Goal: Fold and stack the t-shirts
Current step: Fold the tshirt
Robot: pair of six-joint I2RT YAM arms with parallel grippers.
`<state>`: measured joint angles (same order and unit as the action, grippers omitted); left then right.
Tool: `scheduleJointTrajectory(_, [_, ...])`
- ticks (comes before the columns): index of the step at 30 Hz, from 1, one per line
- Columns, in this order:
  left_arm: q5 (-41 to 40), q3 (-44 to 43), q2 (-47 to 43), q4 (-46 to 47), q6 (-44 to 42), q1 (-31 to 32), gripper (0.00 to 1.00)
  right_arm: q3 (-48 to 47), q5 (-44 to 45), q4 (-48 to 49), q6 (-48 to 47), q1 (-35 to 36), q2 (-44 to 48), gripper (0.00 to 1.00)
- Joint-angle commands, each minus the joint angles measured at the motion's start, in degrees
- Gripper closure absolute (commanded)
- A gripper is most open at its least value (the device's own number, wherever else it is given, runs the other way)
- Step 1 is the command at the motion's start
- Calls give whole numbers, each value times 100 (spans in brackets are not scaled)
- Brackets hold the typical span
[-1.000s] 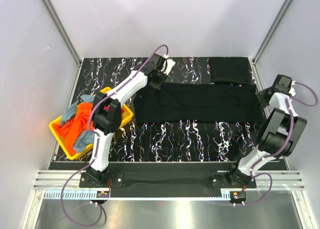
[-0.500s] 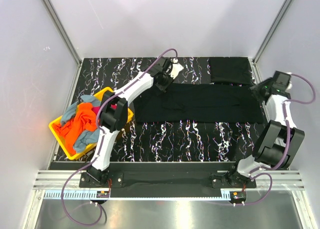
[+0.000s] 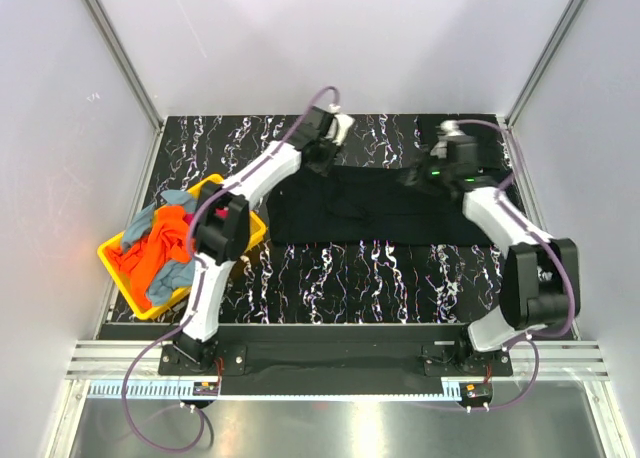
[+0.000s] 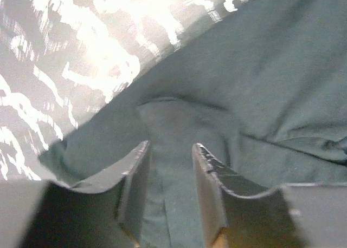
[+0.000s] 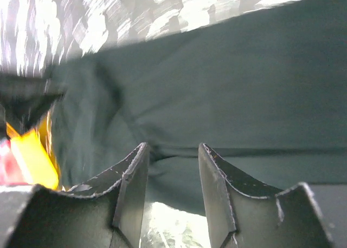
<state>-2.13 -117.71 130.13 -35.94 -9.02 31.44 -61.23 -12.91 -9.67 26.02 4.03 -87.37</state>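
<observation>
A black t-shirt point(image 3: 360, 213) lies spread as a long band across the middle of the table. My left gripper point(image 3: 322, 163) is at its far left corner. In the left wrist view it point(image 4: 171, 146) is open, its jaws standing either side of the dark cloth point(image 4: 260, 80) without pinching it. My right gripper point(image 3: 415, 175) hovers over the band's far edge near the middle. It point(image 5: 172, 146) is open too, with a fold of the shirt point(image 5: 227, 80) just beyond its tips. A folded black t-shirt point(image 3: 488, 143) lies at the back right.
A yellow tray point(image 3: 120, 263) at the left edge holds a heap of orange point(image 3: 150, 258) and grey-blue point(image 3: 148, 218) t-shirts. Black marbled table top point(image 3: 350, 268) shows in front of the spread shirt. Grey walls close in the back and both sides.
My right arm has swung from the table's right edge leftwards to the shirt's middle. My left gripper, shut before, has opened and let go of the shirt's corner.
</observation>
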Motion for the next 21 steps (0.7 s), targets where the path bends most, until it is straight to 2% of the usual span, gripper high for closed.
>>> scheduleJointTrajectory(1, [0, 423, -1205, -35, 1258, -612, 56, -283, 270, 580, -833, 931, -419, 52])
scheduleJointTrajectory(2, [159, 633, -1418, -27, 1453, -726, 56, -510, 367, 589, -922, 1342, -551, 52])
scheduleJointTrajectory(5, [766, 1538, -2104, -36, 1946, -1008, 56, -854, 490, 589, -1195, 2002, -1096, 52])
scheduleJointTrajectory(6, [819, 2037, -2392, -36, 2078, -1034, 56, -1082, 621, 563, -1257, 2144, -1246, 53])
scheduleJointTrajectory(11, [1100, 3339, -2878, 52, 2422, -1044, 58, -1453, 965, 343, -1731, 2707, -1958, 53])
scheduleJointTrajectory(21, [1295, 3571, -2545, 158, 2466, -1035, 61, -1549, 1010, 449, -2242, 3051, -2407, 50])
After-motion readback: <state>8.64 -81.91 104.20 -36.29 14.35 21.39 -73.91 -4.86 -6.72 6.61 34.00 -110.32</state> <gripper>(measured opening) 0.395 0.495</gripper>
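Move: The left hand's goal is the near part of the t-shirt's left end, about 12 cm back, 9 cm to its left and 7 cm below. The yellow bin lies some 34 cm left of that hand and 17 cm back. The right hand goes for the t-shirt's loose fold, about 20 cm to its left, 3 cm back and 11 cm below; the folded t-shirt lies roughly 13 cm ahead and 10 cm right of that hand. Leftward in a fast sweep over the t-shirt, the right hand travels about 20 cm and sinks towards the loose fold, turning some 35 degrees counter-clockwise and rolling left side down. The left hand arcs left while lifting about 5 cm, draws back and sinks again over the left end, tipping down and turning counter-clockwise. Both grippers stay open. ##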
